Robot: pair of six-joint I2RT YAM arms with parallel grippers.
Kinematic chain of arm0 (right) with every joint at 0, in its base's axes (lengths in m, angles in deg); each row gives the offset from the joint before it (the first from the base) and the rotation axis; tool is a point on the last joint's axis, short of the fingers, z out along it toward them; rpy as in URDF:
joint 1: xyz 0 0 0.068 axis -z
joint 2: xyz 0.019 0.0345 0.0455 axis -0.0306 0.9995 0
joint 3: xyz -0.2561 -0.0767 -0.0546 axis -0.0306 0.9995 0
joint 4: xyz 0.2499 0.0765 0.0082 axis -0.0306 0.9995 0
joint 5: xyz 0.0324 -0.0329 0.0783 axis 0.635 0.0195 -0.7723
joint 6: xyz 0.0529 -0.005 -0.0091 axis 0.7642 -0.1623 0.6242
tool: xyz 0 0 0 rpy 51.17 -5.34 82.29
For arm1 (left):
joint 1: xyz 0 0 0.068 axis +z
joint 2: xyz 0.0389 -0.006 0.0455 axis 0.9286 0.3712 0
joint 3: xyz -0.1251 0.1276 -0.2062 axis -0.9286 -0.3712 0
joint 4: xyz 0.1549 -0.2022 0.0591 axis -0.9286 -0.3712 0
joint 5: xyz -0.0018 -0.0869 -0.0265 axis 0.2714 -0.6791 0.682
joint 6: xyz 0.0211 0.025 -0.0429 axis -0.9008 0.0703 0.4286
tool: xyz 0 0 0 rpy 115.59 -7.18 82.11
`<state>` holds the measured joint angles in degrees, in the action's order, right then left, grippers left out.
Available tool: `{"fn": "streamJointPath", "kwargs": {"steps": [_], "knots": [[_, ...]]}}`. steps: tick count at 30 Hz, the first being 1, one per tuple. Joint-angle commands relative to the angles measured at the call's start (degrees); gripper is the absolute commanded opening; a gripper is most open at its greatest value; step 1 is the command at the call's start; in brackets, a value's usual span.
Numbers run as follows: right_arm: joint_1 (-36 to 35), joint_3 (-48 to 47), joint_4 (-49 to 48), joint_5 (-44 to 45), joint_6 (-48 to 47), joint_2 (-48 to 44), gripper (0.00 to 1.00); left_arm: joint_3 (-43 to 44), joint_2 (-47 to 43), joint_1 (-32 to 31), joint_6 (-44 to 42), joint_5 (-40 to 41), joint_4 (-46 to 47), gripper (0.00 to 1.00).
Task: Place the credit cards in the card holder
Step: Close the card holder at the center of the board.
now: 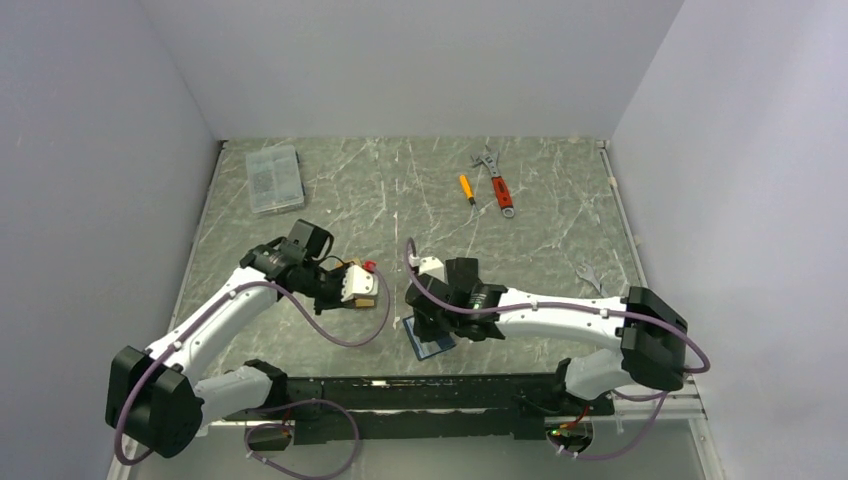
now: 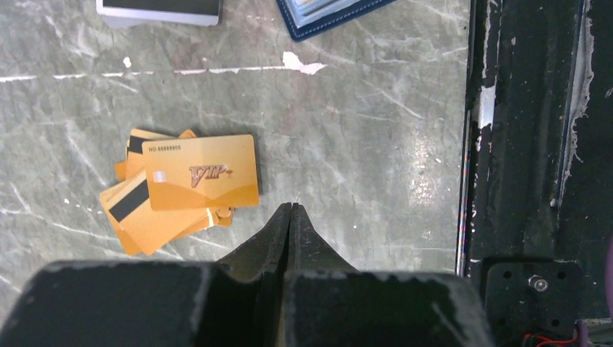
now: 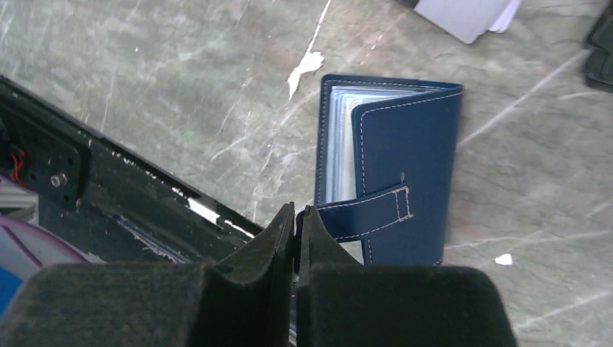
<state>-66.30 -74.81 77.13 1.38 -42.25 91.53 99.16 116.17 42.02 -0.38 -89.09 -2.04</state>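
Several orange-tan credit cards (image 2: 181, 184) lie in a loose fanned pile on the table, one showing a black stripe. My left gripper (image 2: 292, 207) is shut and empty, just right of the pile and not touching it. A white-grey card (image 2: 159, 9) lies further out. The navy card holder (image 3: 405, 173) lies folded, with pale sleeves showing at its open edge. Its snap tab (image 3: 369, 217) runs into my right gripper (image 3: 298, 214), which is shut on the tab's end. From above, the card holder (image 1: 433, 343) sits under the right gripper near the front rail.
A clear plastic box (image 1: 274, 178) stands at the back left. An orange screwdriver (image 1: 467, 189) and a red-handled wrench (image 1: 497, 182) lie at the back right. The black mounting rail (image 1: 420, 390) runs along the near edge, close to both grippers.
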Motion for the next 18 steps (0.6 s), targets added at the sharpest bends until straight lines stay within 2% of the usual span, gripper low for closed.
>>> {"fn": "streamJointPath", "kwargs": {"steps": [1, 10, 11, 13, 16, 18], "knots": [[-0.2, -2.4, -2.9, -5.5, -3.1, 2.3, 0.0, -1.3, -2.6, 2.6, -3.2, -2.7, -2.7, 0.04], [0.7, -4.1, -10.4, -19.7, -8.2, 17.0, 0.0, -2.4, -5.5, 5.9, -4.2, -2.5, -4.4, 0.05], [0.7, -4.5, -10.4, -20.5, -8.4, 18.4, 0.15, -2.4, -5.6, 5.9, -4.2, -2.5, -4.5, 0.05], [0.9, -5.0, -10.4, -21.6, -8.6, 19.2, 0.36, -2.2, -5.7, 6.0, -4.1, -2.4, -4.8, 0.05], [1.4, -3.9, -11.1, -22.0, -8.6, 15.9, 0.53, -1.9, -5.3, 6.0, -4.3, -2.1, -4.9, 0.06], [2.0, -3.2, -11.5, -23.3, -8.9, 12.8, 0.58, -1.2, -4.8, 6.0, -4.3, -2.0, -5.1, 0.06]]}}
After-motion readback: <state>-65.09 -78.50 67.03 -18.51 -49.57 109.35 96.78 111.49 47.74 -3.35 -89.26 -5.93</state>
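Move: The right hand pinches the tip of the closing strap of the card holder; the half-closed holder's middle lies some 2 cm ahead, 3 cm to the right and 8 cm below this hand. Beyond it are the silver cards, about 14 cm straight ahead of the hand, and the black cards, roughly 15 cm ahead and 10 cm to the right. From the empty left hand, the card holder lies about 20 cm to the right, 3 cm back and 10 cm below. Still pinching the strap tip, the right hand brings it down about 6 cm towards the board, going some 5 cm left and 3 cm back past the holder's open edge, turning about 15 degrees counter-clockwise as its fingertips tip back. Once low, it opens its fingers about halfway and lets go of the strap, while the empty left hand, fingers shut, draws some 3 cm left, away from the holder. ##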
